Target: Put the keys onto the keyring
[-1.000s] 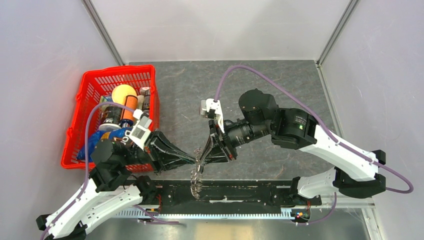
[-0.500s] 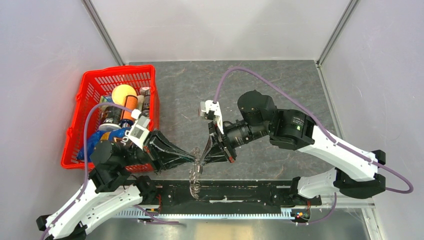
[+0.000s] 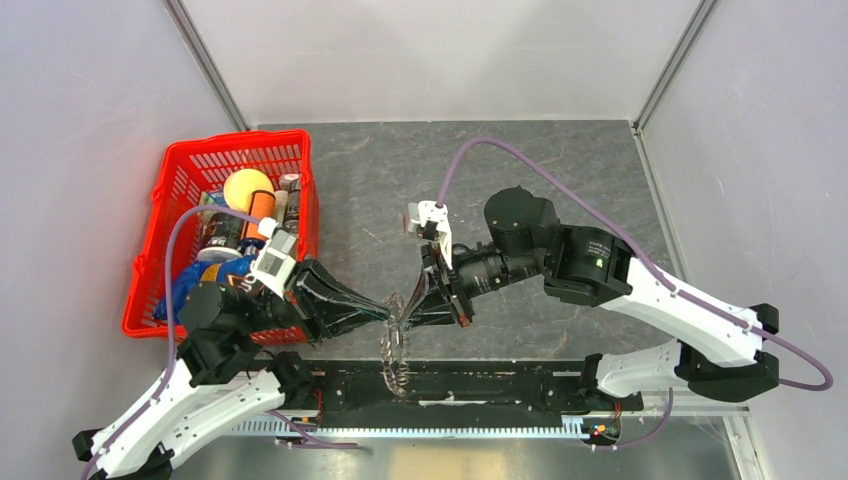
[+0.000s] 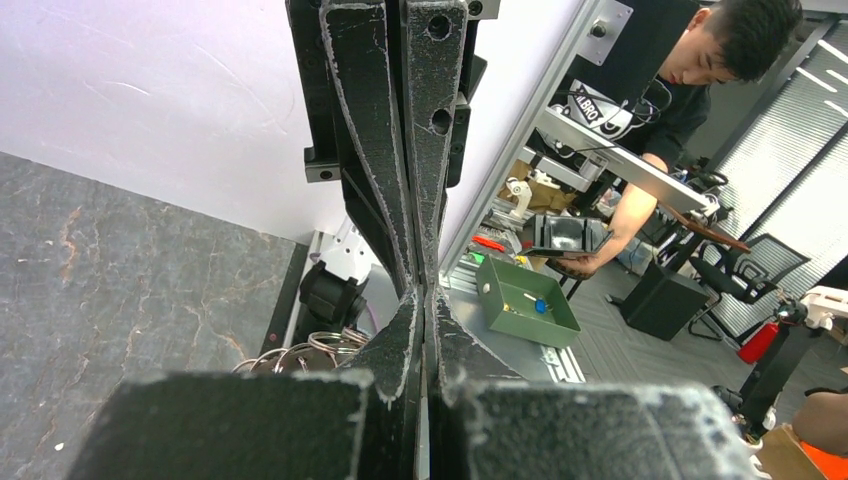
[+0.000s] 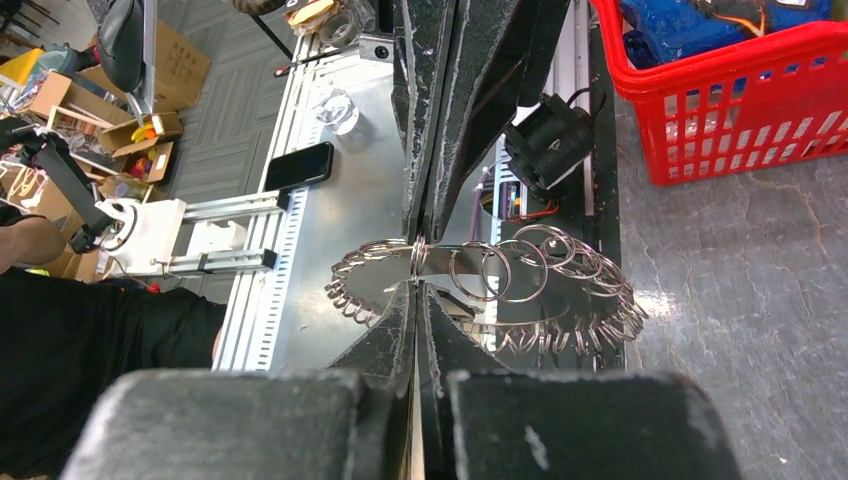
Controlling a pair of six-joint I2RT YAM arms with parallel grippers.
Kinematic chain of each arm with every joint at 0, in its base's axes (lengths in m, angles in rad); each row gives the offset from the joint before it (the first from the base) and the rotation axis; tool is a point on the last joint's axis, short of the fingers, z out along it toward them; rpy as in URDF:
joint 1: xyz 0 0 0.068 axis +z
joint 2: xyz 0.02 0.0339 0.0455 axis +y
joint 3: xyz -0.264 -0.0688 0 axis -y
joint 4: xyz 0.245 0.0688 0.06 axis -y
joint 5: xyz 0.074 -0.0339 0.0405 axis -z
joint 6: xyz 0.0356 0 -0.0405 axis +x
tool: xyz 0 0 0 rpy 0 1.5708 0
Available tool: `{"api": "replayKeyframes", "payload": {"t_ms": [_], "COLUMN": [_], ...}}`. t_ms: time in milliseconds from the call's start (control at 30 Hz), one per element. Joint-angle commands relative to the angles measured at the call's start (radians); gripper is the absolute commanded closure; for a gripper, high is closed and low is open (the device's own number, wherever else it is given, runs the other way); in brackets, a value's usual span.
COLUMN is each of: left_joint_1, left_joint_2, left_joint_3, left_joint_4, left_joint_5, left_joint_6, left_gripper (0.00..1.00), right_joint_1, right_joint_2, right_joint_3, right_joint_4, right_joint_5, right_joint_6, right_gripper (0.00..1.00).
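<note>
The keyring (image 3: 392, 352), a large ring strung with many small metal loops, hangs high in the air over the table's near edge. My left gripper (image 3: 390, 311) comes in from the left and my right gripper (image 3: 408, 318) from the right, tip to tip at the top of the ring. The right wrist view shows the keyring (image 5: 600, 300) lying flat across the picture. There my right gripper (image 5: 415, 285) is shut on its rim, straight opposite the left fingers (image 5: 440, 120). From the left wrist, my left gripper (image 4: 425, 300) is shut, with loops of the keyring (image 4: 305, 348) beside it. The keys are out of view.
A red basket (image 3: 170, 210) holding a yellow ball (image 3: 247, 187), cans and a blue packet stands at the left, close behind my left arm. A black rail (image 3: 480, 385) runs along the table's near edge under the hanging ring.
My right gripper has shut on the ring's rim and its arm has shifted slightly right. The left gripper and the keyring have hardly moved.
</note>
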Motion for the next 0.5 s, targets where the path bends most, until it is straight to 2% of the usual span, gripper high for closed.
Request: {"api": "replayKeyframes", "payload": {"t_ms": [0, 67, 200, 467], "left_joint_1": [-0.001, 0.000, -0.001, 0.000], "left_joint_2": [-0.006, -0.009, -0.012, -0.016], "left_joint_3": [0.006, 0.007, 0.004, 0.000], "left_joint_4": [0.084, 0.084, 0.084, 0.087], "left_joint_5": [-0.047, -0.049, -0.050, -0.051], "left_joint_6": [-0.007, -0.008, -0.008, -0.007], "left_gripper": [0.98, 0.98, 0.98, 0.98], "right_joint_1": [0.008, 0.009, 0.009, 0.009], "right_joint_2": [-0.018, -0.017, -0.029, -0.043], "right_joint_3": [-0.016, -0.012, 0.008, 0.025], "right_joint_4": [0.055, 0.053, 0.050, 0.059], "right_joint_5": [-0.006, 0.002, 0.019, 0.080], "right_joint_6": [0.024, 0.022, 0.018, 0.006], "right_gripper": [0.92, 0.81, 0.73, 0.68]}}
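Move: The small ring of the keyring is pinched in my left fingertips, some 2 cm to the left of my shut right fingertips, about 1 cm farther out and 1 cm above them. The key is right at my right tips, about 1 cm to their left and 1 cm below. The big loop of coils hangs about 7 cm below my right hand, 2 cm ahead and 2 cm to the left. From my left hand, the key lies about 1 cm to the right, 1 cm back and 2 cm lower. I spread my right fingers to about a third of their range, one on either side of the key, letting go of it. The right hand otherwise stays beside the left fingertips, within about half a centimetre. My left hand keeps its shut pinch on the small ring and lifts barely half a centimetre. ##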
